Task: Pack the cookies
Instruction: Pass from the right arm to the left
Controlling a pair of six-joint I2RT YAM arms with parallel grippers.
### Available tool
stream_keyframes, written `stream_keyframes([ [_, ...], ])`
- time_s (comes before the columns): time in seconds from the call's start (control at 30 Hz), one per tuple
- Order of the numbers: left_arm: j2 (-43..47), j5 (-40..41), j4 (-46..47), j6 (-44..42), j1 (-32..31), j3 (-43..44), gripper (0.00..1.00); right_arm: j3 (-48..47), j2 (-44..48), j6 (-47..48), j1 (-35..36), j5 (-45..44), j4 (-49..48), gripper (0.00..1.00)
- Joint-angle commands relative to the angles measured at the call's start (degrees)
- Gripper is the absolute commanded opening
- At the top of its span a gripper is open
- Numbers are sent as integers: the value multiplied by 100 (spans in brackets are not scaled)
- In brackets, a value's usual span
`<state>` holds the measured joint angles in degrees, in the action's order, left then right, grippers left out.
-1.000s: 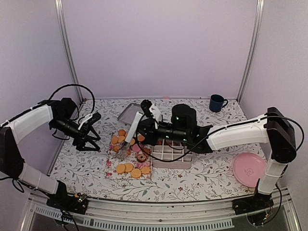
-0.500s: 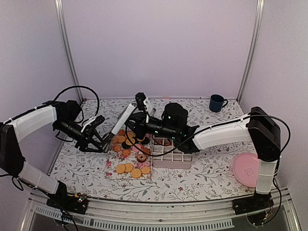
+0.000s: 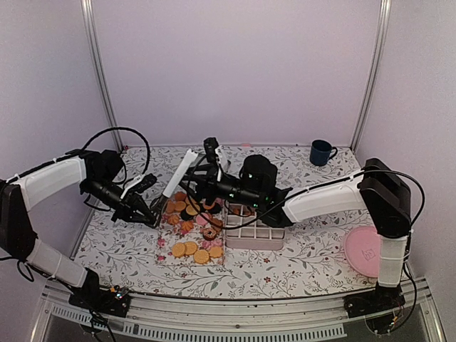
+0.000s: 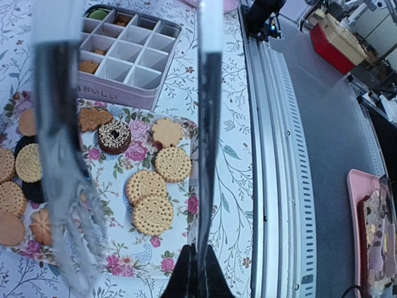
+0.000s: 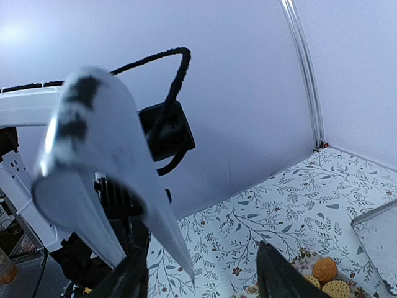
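Observation:
The cookies [image 3: 189, 229] lie on a floral mat [image 3: 165, 251]: golden rounds, dark ones and a chocolate ring [image 4: 114, 135]. More cookies [image 4: 152, 198] show in the left wrist view. Silver-white tongs [image 3: 179, 174] slant up over the mat's far left corner. My left gripper [image 3: 155, 211] is shut on one arm of the tongs [image 4: 208, 124], low near its end [image 4: 198, 273]. My right gripper [image 3: 200, 179] stands open [image 5: 201, 276], with the blurred tongs [image 5: 118, 167] close to one finger. A pink divided box [image 3: 255, 234] holding a few cookies sits right of the mat.
A pink plate [image 3: 368, 249] lies at the front right and a blue mug [image 3: 321, 152] stands at the back right. A metal tray [image 3: 185, 168] sits behind the tongs. The table's front rail [image 4: 273, 155] runs near the mat. My right arm reaches over the box.
My right gripper swung the tongs up and to the left, then opened. My left gripper moved right to the tongs and shut on one arm.

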<state>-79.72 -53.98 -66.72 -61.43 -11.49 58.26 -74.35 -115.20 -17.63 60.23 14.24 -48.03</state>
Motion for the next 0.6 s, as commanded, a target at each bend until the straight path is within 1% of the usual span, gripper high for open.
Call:
stream_keyframes([
  [0.0,-6,-54,-159,78,2,193,0,627,513,93,49,98,-465,99],
  [0.1,-8,-122,-211,95,-10,315,0,1416,1057,48,18,-164,-785,99],
  [0.17,-5,-167,-238,110,-23,351,0,1724,1360,32,1,-349,-852,99],
  [0.23,-3,-188,-262,123,-50,361,0,1970,1599,-185,-43,-733,-992,99],
  [0.27,0,-184,-251,127,-62,362,0,2114,1646,-440,-102,-614,-1246,99],
  [0.33,21,-171,-236,161,-72,346,0,2281,1598,-472,-282,389,-1920,99],
  [0.37,25,-167,-229,168,-75,332,0,2156,1506,-431,-360,790,-1902,99],
  [0.47,49,-120,-220,182,-90,303,0,1450,1282,-411,-513,1361,-971,99],
  [0.57,84,-60,-210,198,-99,292,0,1080,1122,-276,-532,1568,-695,99],
])
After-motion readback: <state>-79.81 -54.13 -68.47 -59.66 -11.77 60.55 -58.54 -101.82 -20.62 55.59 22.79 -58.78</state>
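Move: The tongs stand between the hands, already pinched low on one leg by the left fingers; their middle is roughly 5 cm ahead, 5 cm right of and 8 cm above the left hand. From the right hand, whose fingers are already part open, it is some 3 cm left, 1 cm back and 4 cm below. From the right hand, the cookie board's middle lies about 3 cm back, straight below by 24 cm; the sorting case is 17 cm right, 3 cm back, 22 cm down. The tongs stay in the left hand, which keeps its pinch on the leg and rises only about 1 cm, while the right hand's already loosening fingers spread to fully open. The right hand draws off the handle end to the right, some 7 cm and slightly back, dipping at first and then climbing about 8 cm, clear of the tongs. ##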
